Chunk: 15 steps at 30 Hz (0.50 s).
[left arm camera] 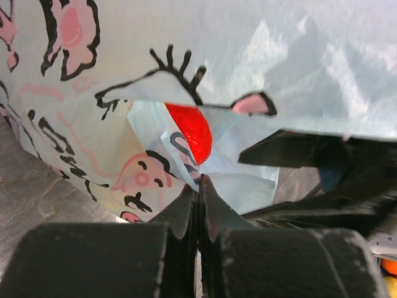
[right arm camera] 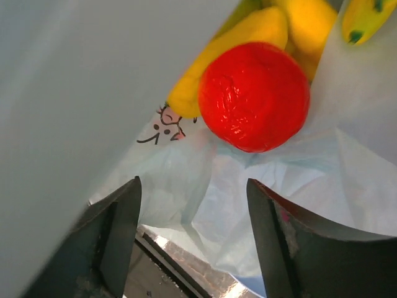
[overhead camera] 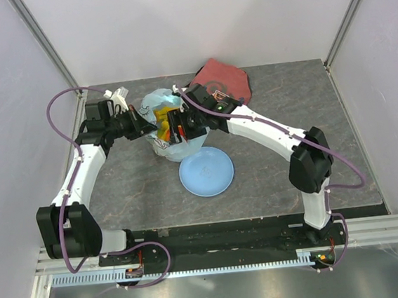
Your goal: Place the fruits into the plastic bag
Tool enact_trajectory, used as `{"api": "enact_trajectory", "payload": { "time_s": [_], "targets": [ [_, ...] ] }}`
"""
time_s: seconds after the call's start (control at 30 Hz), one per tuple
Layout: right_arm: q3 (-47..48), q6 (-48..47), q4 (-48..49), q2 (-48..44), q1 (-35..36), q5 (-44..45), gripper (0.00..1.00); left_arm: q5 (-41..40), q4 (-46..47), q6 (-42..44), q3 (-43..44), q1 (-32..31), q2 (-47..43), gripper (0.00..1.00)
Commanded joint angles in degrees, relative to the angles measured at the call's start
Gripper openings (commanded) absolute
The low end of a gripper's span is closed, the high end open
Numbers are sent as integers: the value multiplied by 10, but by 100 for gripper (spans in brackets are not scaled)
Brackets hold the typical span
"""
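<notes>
The light-blue plastic bag (overhead camera: 166, 117) stands at the back middle of the table, its mouth held up. My left gripper (overhead camera: 149, 125) is shut on a fold of the bag's printed film (left arm camera: 155, 93), pinched at the fingertips (left arm camera: 200, 181). My right gripper (overhead camera: 177, 126) reaches into the bag's mouth and stands open (right arm camera: 193, 186) with nothing between its fingers. Just beyond its tips, the red round fruit (right arm camera: 254, 96) lies on the bag's inner film against the yellow bananas (right arm camera: 273, 28). The red fruit (left arm camera: 193, 131) also shows through a gap in the left wrist view.
A round light-blue plate (overhead camera: 206, 171) lies on the table just in front of the bag. A folded dark-red cloth (overhead camera: 224, 82) sits behind the right arm at the back. White walls and frame posts close in the table on three sides.
</notes>
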Motion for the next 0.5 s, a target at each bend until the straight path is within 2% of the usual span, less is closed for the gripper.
{"api": "enact_trajectory", "payload": {
  "time_s": [0.0, 0.07, 0.1, 0.13, 0.17, 0.2, 0.3, 0.47],
  "targets": [
    [33, 17, -32, 35, 1, -42, 63, 16, 13, 12, 8, -8, 5, 2],
    [40, 17, -40, 41, 0, -40, 51, 14, 14, 12, 8, -10, 3, 1],
    [40, 18, -41, 38, 0, -34, 34, 13, 14, 12, 8, -10, 2, 2],
    [40, 22, -40, 33, -1, -29, 23, 8, 12, 12, 8, -11, 0, 2],
    [41, 21, -36, 31, -3, -16, 7, 3, 12, 11, 8, -11, -3, 1],
    [45, 24, -33, 29, -4, -12, 2, -1, 12, 10, 8, -11, -7, 1],
    [98, 24, -29, 44, -23, -10, 0, -24, 11, -2, 15, -11, -21, 2],
    [287, 4, -8, 96, -55, 0, 0, -65, -6, -15, 54, -11, -44, 2]
  ]
}}
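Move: The plastic bag's near right rim, which the open right hand goes for, lies about 3 cm below it and 1 cm back, with no sideways offset. Inside the bag the red tomato sits roughly 2 cm ahead and 8 cm below this hand, the bananas about 3 cm ahead, 4 cm left and 7 cm down; the empty blue plate is some 12 cm back, 8 cm right and 16 cm below. From the left hand, that near right rim is about 6 cm right, 3 cm back and 5 cm below. The right hand dips about 3 cm, easing slightly back, and shuts its wide-open fingers on the near right rim of the plastic bag, then reverses and, still shut and pinching the film, lifts up and forward, some 6 cm up and 5 cm forward from the low point. Meanwhile the left hand all but stays in place and keeps its pinch on the bag's left rim, holding that side against the pull. ##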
